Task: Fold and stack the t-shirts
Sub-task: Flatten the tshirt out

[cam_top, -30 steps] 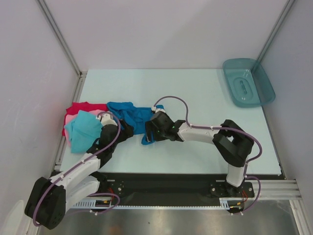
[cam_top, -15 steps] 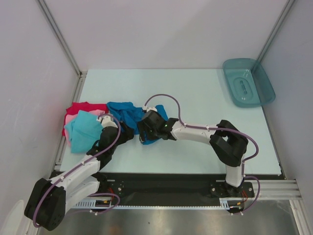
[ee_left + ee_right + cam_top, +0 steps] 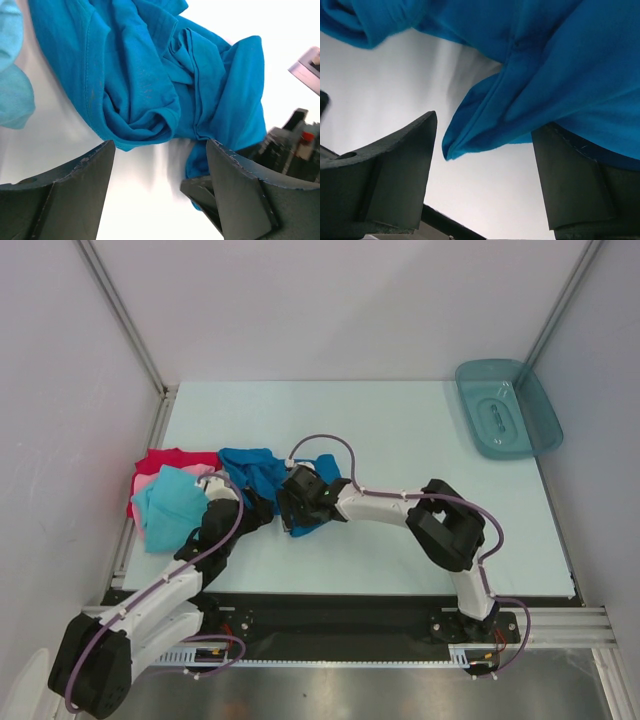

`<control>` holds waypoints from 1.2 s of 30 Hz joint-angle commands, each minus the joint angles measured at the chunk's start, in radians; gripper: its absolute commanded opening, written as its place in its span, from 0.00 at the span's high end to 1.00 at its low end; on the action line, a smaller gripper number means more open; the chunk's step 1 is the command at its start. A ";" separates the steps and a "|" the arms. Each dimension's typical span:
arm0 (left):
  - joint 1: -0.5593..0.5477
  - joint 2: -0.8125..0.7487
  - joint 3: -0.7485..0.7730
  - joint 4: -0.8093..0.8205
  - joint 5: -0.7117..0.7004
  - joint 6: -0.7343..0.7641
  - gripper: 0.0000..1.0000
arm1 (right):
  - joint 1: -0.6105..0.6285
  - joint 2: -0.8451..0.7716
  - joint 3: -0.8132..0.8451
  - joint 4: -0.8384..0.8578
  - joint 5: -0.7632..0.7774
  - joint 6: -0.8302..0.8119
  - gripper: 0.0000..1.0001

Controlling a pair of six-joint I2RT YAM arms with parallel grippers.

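Observation:
The medium blue t-shirt (image 3: 262, 470) lies crumpled left of the table's middle. It fills the top of the left wrist view (image 3: 150, 75) and the right wrist view (image 3: 545, 60). My left gripper (image 3: 257, 509) (image 3: 160, 150) is open at its near edge, over bare table. From the right, my right gripper (image 3: 288, 507) (image 3: 487, 130) is open too, and a loose blue corner reaches between its fingertips. The light turquoise t-shirt (image 3: 170, 506) (image 3: 12, 90) lies on the pink t-shirt (image 3: 148, 483) and the red t-shirt (image 3: 165, 459) at the left edge.
A teal translucent tray (image 3: 533, 425) sits at the far right corner. The two grippers nearly meet at the blue shirt, and one dark right fingertip (image 3: 202, 192) shows beside my left gripper. Enclosure walls stand close on the left and at the back.
My right arm has slid left along the table until its gripper came against the blue shirt's near edge. The left arm has barely shifted. Both grippers stayed open.

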 commanded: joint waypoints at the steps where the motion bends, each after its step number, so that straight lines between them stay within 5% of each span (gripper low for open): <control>1: 0.010 -0.023 0.015 0.000 0.007 0.019 0.21 | 0.010 0.039 0.103 -0.021 -0.009 0.002 0.21; 10: 0.008 -0.037 0.012 -0.008 0.007 0.028 0.21 | 0.013 0.066 0.131 -0.059 0.044 0.001 0.39; 20: 0.010 -0.043 0.002 0.000 0.013 0.021 0.21 | -0.010 0.029 0.094 -0.061 0.054 0.010 1.00; 28: 0.010 -0.049 -0.005 -0.003 0.024 0.022 0.21 | -0.065 -0.083 0.080 -0.093 0.083 -0.018 1.00; 36: 0.008 -0.041 -0.001 0.003 0.039 0.013 0.21 | -0.306 -0.284 0.129 -0.187 0.106 -0.084 1.00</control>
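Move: The loose near corner of the blue t-shirt lies practically at the right hand's open fingers, about 1 cm ahead, 1 cm left and 2 cm below. From that hand, the shirt's far right corner is some 12 cm ahead and 8 cm right, and its bunched left part about 10 cm ahead and 8 cm left. From the left hand, the near corner is roughly 2 cm back, 6 cm right and 7 cm below. Leftward with a little forward, the right hand first edges about 2 cm with its fingers at the t-shirt's near corner, then shuts them on the cloth while easing back right and slightly down. Keeping the pinch, it speeds up, forward and right, climbing about 10 cm and going some 8 cm each way towards the far right corner, turning about 15 degrees, mostly clockwise. ##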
